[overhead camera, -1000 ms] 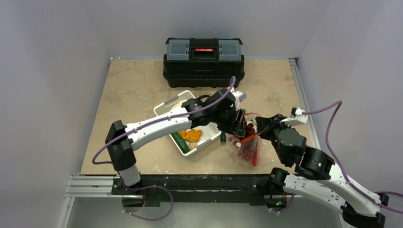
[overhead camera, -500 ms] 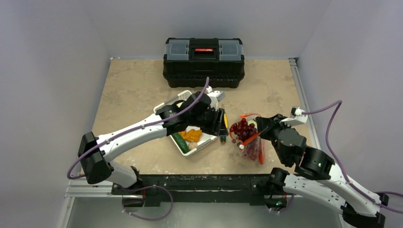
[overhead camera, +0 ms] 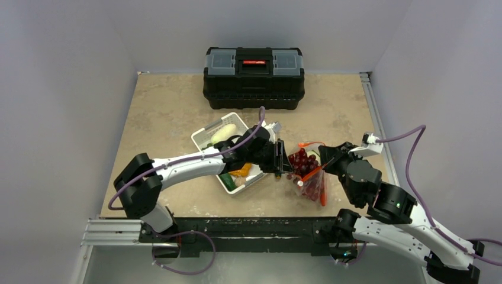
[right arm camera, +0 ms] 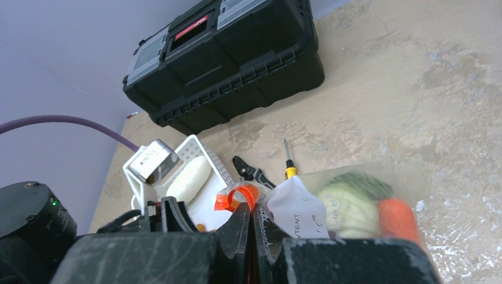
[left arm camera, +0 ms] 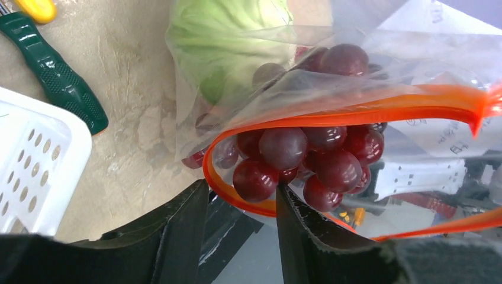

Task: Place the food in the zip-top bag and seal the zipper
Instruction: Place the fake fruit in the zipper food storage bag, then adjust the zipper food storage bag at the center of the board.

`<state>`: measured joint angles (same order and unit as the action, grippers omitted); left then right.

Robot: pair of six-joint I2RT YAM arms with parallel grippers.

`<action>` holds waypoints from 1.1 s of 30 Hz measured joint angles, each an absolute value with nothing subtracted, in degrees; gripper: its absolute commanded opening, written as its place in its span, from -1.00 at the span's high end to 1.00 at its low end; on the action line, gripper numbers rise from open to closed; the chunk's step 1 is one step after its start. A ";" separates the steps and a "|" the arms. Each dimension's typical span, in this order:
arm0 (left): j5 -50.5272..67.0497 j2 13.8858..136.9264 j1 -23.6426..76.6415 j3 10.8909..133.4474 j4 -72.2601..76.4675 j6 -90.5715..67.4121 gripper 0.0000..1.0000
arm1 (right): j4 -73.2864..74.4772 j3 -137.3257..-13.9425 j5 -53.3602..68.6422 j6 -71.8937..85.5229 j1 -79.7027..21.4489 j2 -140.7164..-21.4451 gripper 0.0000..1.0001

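Observation:
The zip-top bag [overhead camera: 312, 182] lies right of the basket, holding the cabbage [left arm camera: 228, 41] and carrot [right arm camera: 395, 216]. A bunch of dark red grapes [left arm camera: 308, 155] sits in its mouth, ringed by the orange-red zipper [left arm camera: 379, 102]. My left gripper [left arm camera: 241, 188] is open right at the near lip of that mouth, nothing between its fingers; from above it [overhead camera: 282, 161] is left of the grapes [overhead camera: 301, 161]. My right gripper [right arm camera: 251, 207] is shut on the zipper [right arm camera: 240, 197] at the bag's far corner. A white oblong [overhead camera: 224, 133], cucumber [overhead camera: 227, 181] and orange chunk [overhead camera: 239, 171] stay in the basket.
The white slotted basket [overhead camera: 204, 137] sits under my left arm. A green-handled screwdriver [left arm camera: 62, 86] and a yellow-handled one [right arm camera: 288, 170] lie between basket and bag, beside black pruning shears [right arm camera: 251, 171]. A black toolbox [overhead camera: 253, 77] stands at the back of the table.
My left gripper drew back left off the bag mouth, uncovering the grapes there, then dropped lower and edged right toward the mouth again. The right gripper kept its hold on the zipper.

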<state>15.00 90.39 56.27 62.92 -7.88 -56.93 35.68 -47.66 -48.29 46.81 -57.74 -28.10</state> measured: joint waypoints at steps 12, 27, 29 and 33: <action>15.84 94.91 56.27 62.92 -2.22 -59.59 0.88 | 36.01 -47.62 -48.36 46.37 -57.74 -28.05 1.00; 14.59 89.86 61.80 84.16 -15.40 -48.40 1.00 | 36.16 -47.66 -50.33 42.59 -57.74 -26.81 1.00; 15.05 89.97 62.13 84.34 -15.79 -48.45 1.00 | 36.03 -47.66 -50.33 42.19 -57.74 -26.81 1.00; 15.97 92.51 62.00 84.34 -17.30 -48.93 1.00 | 36.07 -47.66 -50.00 41.30 -57.74 -26.83 1.00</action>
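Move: The left hand hangs half-open astride the near-left stretch of the bag's orange rim, whose grip spot is only about 2 cm to its right, 1 cm ahead and 1 cm below. The grapes sit in the mouth some 5 cm right, 2 cm ahead and 4 cm below. The white tray's middle is roughly 18 cm left and 6 cm ahead, about 10 cm down. From the right hand, holding the rim already, that spot is about 7 cm left, 1 cm back and 12 cm below. The left hand eases about 2 cm right and down onto the bag's orange rim and shuts its fingers on it, then pulls the pinched rim briskly up some 14 cm, drifting about 3 cm right and a little back, before sinking back 2 to 3 cm. Its wrist turns some 15 degrees clockwise with the fingertips tipping up, while the right hand keeps its pinch on the other part of the rim and gives only about a centimetre to the right. ##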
